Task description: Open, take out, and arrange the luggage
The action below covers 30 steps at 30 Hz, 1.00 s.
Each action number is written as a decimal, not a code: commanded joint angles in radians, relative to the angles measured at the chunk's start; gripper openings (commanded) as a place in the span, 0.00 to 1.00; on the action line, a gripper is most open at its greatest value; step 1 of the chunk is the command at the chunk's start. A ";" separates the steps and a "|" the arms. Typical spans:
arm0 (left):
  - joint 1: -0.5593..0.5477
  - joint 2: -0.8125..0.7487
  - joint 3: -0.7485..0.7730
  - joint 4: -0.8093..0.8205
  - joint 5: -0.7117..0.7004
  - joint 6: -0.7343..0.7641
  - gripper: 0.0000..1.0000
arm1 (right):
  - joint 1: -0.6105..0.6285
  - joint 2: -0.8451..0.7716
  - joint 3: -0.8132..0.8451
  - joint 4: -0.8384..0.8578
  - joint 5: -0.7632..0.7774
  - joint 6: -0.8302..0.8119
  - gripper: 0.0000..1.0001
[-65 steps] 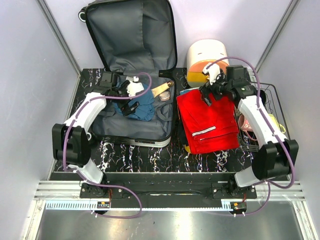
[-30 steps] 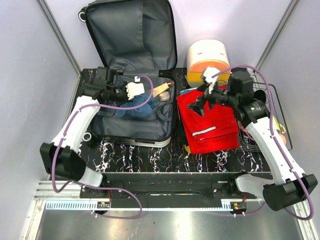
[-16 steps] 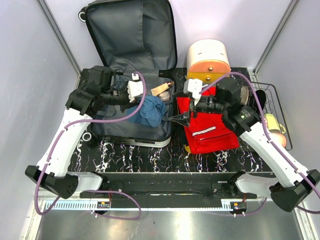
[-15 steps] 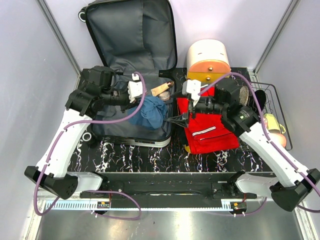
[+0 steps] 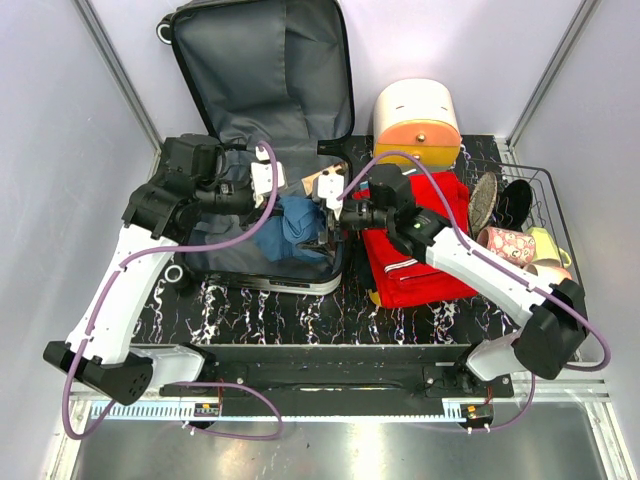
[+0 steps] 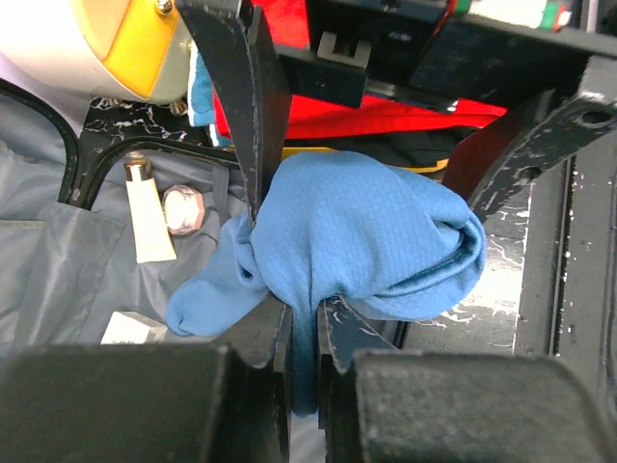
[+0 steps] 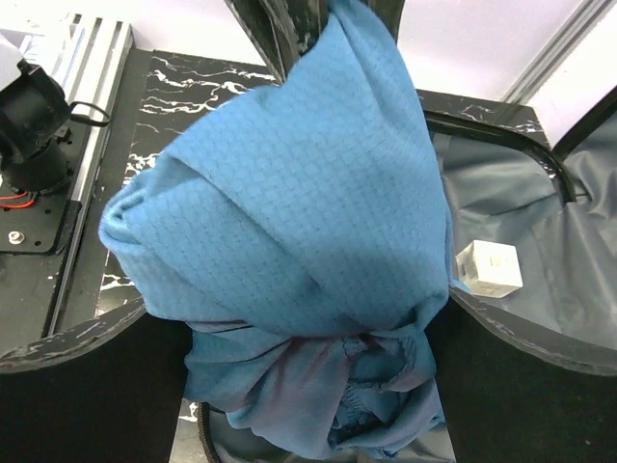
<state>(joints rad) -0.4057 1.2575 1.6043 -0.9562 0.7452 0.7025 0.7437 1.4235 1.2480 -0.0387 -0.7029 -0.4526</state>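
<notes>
The luggage (image 5: 260, 80) lies open, its grey-lined lid leaning on the back wall and its base (image 5: 290, 278) on the table. My left gripper (image 5: 287, 207) is shut on a bunched blue garment (image 5: 297, 228) and holds it above the base; the wrist view shows the cloth (image 6: 366, 231) pinched between the fingers (image 6: 304, 323). My right gripper (image 5: 325, 215) is open, its fingers spread on either side of the same bundle (image 7: 289, 193). The cloth hides most of the right wrist view.
A red garment (image 5: 420, 250) lies right of the luggage. A white-and-orange drawer box (image 5: 418, 120) stands behind it. A wire basket (image 5: 530, 230) with shoes and cups sits at the far right. A tube (image 6: 145, 217), a small jar (image 6: 181, 207) and a white box (image 7: 489, 267) lie in the luggage.
My right arm swung left from the red garment to the blue bundle. My left gripper lifted the blue garment up out of the luggage base.
</notes>
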 commanded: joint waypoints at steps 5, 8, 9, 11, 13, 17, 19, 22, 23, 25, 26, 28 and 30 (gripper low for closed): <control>-0.004 -0.078 -0.012 0.042 0.111 -0.008 0.00 | 0.009 0.029 -0.110 0.258 0.005 0.080 0.89; -0.001 -0.075 -0.009 0.063 0.092 -0.046 0.00 | 0.009 0.012 -0.119 0.354 0.005 0.166 0.53; 0.005 -0.076 -0.006 0.076 0.088 -0.064 0.00 | 0.009 -0.004 -0.114 0.370 0.003 0.184 0.39; 0.013 -0.070 -0.001 0.123 0.069 -0.147 0.00 | 0.010 -0.017 -0.075 0.375 0.005 0.230 0.13; 0.019 -0.064 0.020 0.157 0.048 -0.219 0.06 | 0.009 -0.040 -0.041 0.341 0.014 0.259 0.00; 0.054 -0.034 0.063 0.211 -0.044 -0.366 0.68 | 0.009 -0.101 0.048 0.278 0.081 0.243 0.00; 0.111 -0.012 0.106 0.212 -0.040 -0.437 0.90 | 0.005 -0.130 0.091 0.214 0.115 0.227 0.00; 0.209 0.035 0.157 0.217 0.017 -0.527 0.99 | -0.027 -0.159 0.180 0.146 0.141 0.255 0.00; 0.234 0.042 0.163 0.221 0.054 -0.547 0.99 | -0.046 -0.166 0.226 0.128 0.149 0.261 0.00; 0.284 0.045 0.157 0.231 0.072 -0.566 0.99 | -0.059 -0.184 0.272 0.065 0.172 0.264 0.00; 0.294 0.042 0.149 0.237 0.071 -0.571 0.99 | -0.072 -0.202 0.307 0.047 0.192 0.259 0.00; 0.309 0.030 0.118 0.249 0.075 -0.574 0.99 | -0.086 -0.219 0.341 -0.021 0.221 0.247 0.00; 0.312 0.020 0.089 0.254 0.077 -0.571 0.99 | -0.108 -0.248 0.386 -0.055 0.250 0.232 0.00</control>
<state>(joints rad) -0.1024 1.2972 1.7237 -0.7563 0.7723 0.1871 0.6647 1.2663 1.5204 -0.0509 -0.5301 -0.2131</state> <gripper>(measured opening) 0.988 0.086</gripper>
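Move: The blue cloth hangs bunched from the left hand's shut fingers above the open case, its middle roughly 4 cm to that hand's right, 3 cm back and 3 cm below. From the open right hand the cloth lies between the fingers, about 3 cm left and 1 cm ahead. Down in the case, some 13 cm below the right hand, are the small jar 11 cm ahead and 3 cm right, and the white box 12 cm ahead and 12 cm left. The blue cloth passes from left hand to right: the right eases about a centimetre left and down, pinches the bunch, then lifts it some 20 cm while drifting about 7 cm to its right, fingertips tilting up. Once the right has shut, the left opens wide and backs off forward, left and up by about 7 cm each, swinging some 25 degrees counter-clockwise. ##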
